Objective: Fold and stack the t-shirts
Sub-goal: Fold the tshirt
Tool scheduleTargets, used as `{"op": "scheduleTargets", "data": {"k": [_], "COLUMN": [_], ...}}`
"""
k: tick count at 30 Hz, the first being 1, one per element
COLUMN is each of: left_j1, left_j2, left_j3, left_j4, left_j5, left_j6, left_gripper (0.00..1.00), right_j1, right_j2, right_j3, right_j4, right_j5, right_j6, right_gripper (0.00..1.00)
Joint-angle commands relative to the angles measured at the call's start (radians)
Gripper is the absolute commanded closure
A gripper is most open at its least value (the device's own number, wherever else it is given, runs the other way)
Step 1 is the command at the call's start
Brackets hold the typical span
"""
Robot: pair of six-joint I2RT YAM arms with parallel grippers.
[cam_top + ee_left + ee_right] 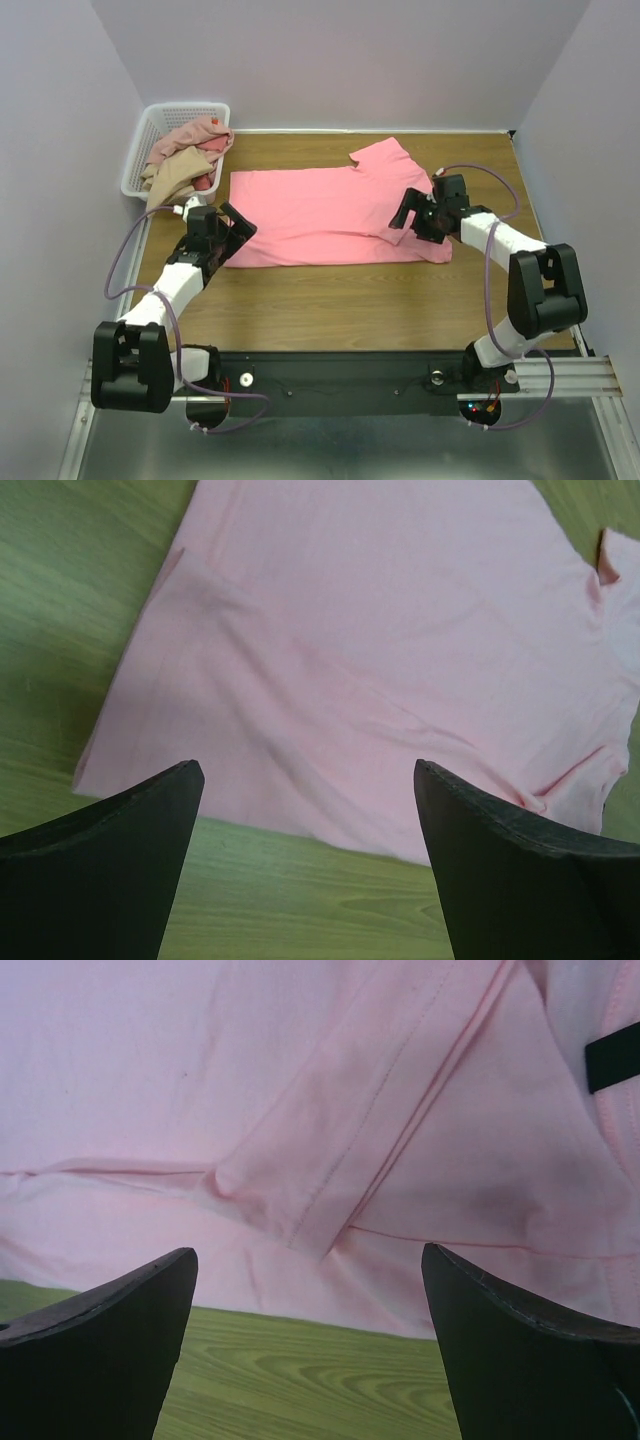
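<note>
A bright salmon-pink t-shirt point(320, 215) lies flat across the middle of the wooden table, with one sleeve point(385, 158) sticking out at the far right. My left gripper point(240, 224) hangs open just above the shirt's near-left corner; in the left wrist view the left gripper point(305, 770) has nothing between its dark fingers point(120, 850) and the t-shirt point(380, 660) lies beyond them. My right gripper point(405, 213) stands open over the shirt's right end. In the right wrist view the right gripper point(309, 1252) is empty above a folded-in sleeve point(370, 1150).
A white lattice basket point(150, 125) stands at the far left corner and holds crumpled dusty pink and tan t-shirts point(185, 160). Walls close in the left, back and right sides. Bare wood point(350, 305) runs between the shirt and the arm bases.
</note>
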Motion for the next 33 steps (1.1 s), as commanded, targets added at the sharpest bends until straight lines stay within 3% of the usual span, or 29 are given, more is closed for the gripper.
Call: {"op": "scheduleTargets", "data": {"k": [1,22,33], "left_j1": [-0.007,-0.008,-0.008], "left_j2": [0.004,-0.002,-0.012], "left_j3": [-0.035,-0.105,-0.087], "left_j4": [0.099,0.126,0.123], "left_j5": [0.071,0.045,0.042], "left_j6": [-0.015,-0.049,-0.046], "left_gripper": [0.01,0.01,0.01], "right_j1": [0.005,0.030,0.082], "right_j2": [0.034,0.197,0.347], "right_j3": [0.021,0.095,0.329], "right_j4": [0.097,0.198,0.243], "right_j5": [-0.073,-0.096,-0.039], "right_j6": [0.026,0.061,0.107], "right_gripper": [0.00,0.00,0.00]}}
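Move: The flap corner of the pink t-shirt lies about 2 cm left of the open right hand, 1 cm back and some 5 cm below. From the same hand, the shirt's near edge is about 6 cm back and 1 cm to the left, and the sleeve sticking out at the far side some 23 cm ahead and 8 cm to the left. From the left hand, the flap corner is about 37 cm to the right, 1 cm back and 9 cm below. With its fingers wide open, the right hand sinks about 3 cm towards the shirt while edging some 2 cm left, then sweeps forward and left low over it, about 6 cm farther out and rising slightly at the end, its fingertips seeming to brush the flap and drag it along. The left hand, also still open, drops about 2 cm above the shirt's near left part and then stays there. ##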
